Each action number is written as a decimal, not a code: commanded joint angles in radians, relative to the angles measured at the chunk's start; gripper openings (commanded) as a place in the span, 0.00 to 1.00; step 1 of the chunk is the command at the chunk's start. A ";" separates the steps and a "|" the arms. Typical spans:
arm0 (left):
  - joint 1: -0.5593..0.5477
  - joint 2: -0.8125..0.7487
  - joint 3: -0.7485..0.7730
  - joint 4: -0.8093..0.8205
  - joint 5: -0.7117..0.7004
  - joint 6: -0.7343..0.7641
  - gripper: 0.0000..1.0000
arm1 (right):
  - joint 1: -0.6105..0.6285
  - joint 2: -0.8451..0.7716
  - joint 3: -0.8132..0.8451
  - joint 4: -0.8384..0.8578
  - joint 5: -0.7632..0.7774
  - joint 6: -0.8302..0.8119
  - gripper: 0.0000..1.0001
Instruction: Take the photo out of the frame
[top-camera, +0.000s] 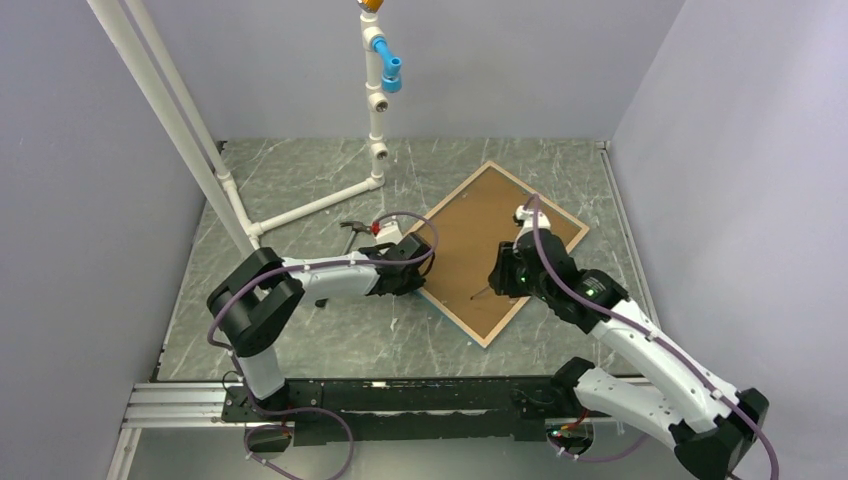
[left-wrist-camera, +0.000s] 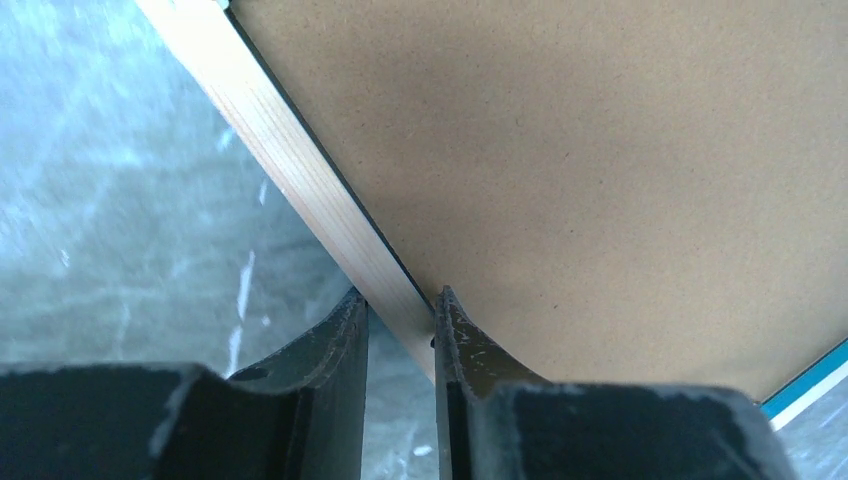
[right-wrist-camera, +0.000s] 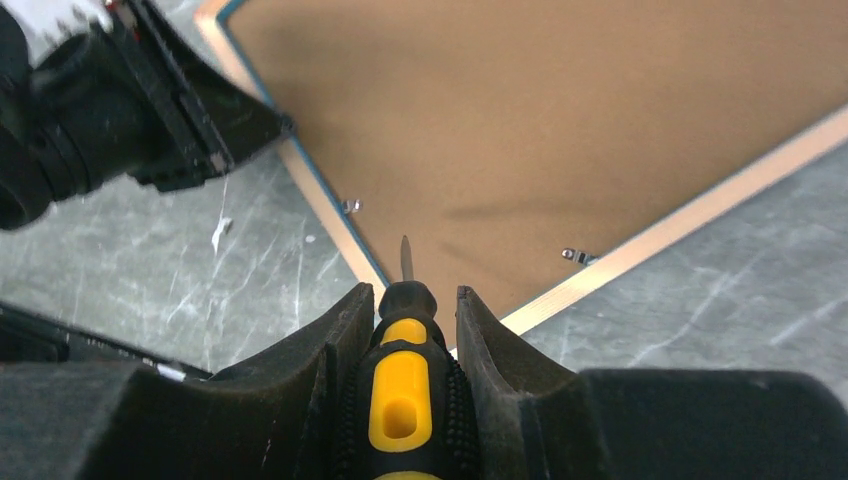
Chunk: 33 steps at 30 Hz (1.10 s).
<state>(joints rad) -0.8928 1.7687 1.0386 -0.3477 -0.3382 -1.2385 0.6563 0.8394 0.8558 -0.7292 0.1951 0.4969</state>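
Observation:
The frame (top-camera: 480, 240) lies face down on the table, its brown backing board (left-wrist-camera: 600, 150) up and a turquoise front edge (left-wrist-camera: 810, 380) showing at one corner. The photo is hidden under the board. My left gripper (top-camera: 425, 262) (left-wrist-camera: 400, 300) is shut on the frame's pale wooden rim (left-wrist-camera: 300, 180) at its left side. My right gripper (top-camera: 497, 280) (right-wrist-camera: 413, 295) is shut on a yellow-and-black screwdriver (right-wrist-camera: 405, 390), whose tip points at the board just inside the near-left rim. Two small metal clips (right-wrist-camera: 351, 206) (right-wrist-camera: 572, 254) sit along the rims.
A white pipe stand (top-camera: 375, 100) with a blue joint rises at the back, and a slanted white pipe (top-camera: 170, 110) runs along the left. A small tool with a red part (top-camera: 355, 227) lies behind the left arm. Walls close in on three sides.

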 joint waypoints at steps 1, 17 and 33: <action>0.045 0.035 -0.133 -0.030 -0.028 0.380 0.00 | 0.060 0.067 -0.029 0.132 -0.079 -0.020 0.00; 0.083 -0.134 -0.383 0.318 0.049 0.572 0.00 | 0.247 0.240 0.005 0.237 0.043 -0.012 0.00; 0.123 -0.144 -0.424 0.464 0.122 0.615 0.00 | 0.334 0.395 0.083 0.329 0.128 0.025 0.00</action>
<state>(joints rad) -0.7799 1.5673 0.6285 0.2405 -0.2745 -0.7361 0.9554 1.2152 0.8879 -0.4591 0.2634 0.5083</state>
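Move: Some 9 cm to the left of the right hand, 2 cm farther out and about 16 cm below lies the metal clip on the frame's short side; the right hand already holds the screwdriver. The left gripper, pinching that side, is roughly 13 cm left and 6 cm ahead of the right hand. The clip on the long side lies some 5 cm right and 2 cm ahead of it. From the left hand, the short-side clip lies about 4 cm back and 5 cm right, at its height. Swinging some 11 cm to the left over the backing board, the right hand carries the screwdriver towards the short-side clip, sinking about 5 cm in the first half, then staying level, and turning about 15 degrees counter-clockwise. The left hand keeps its pinch on the wooden side and drags it about 2 cm forward, then 4 cm left, turning nearly 20 degrees clockwise while its fingers tilt up by about as much. ##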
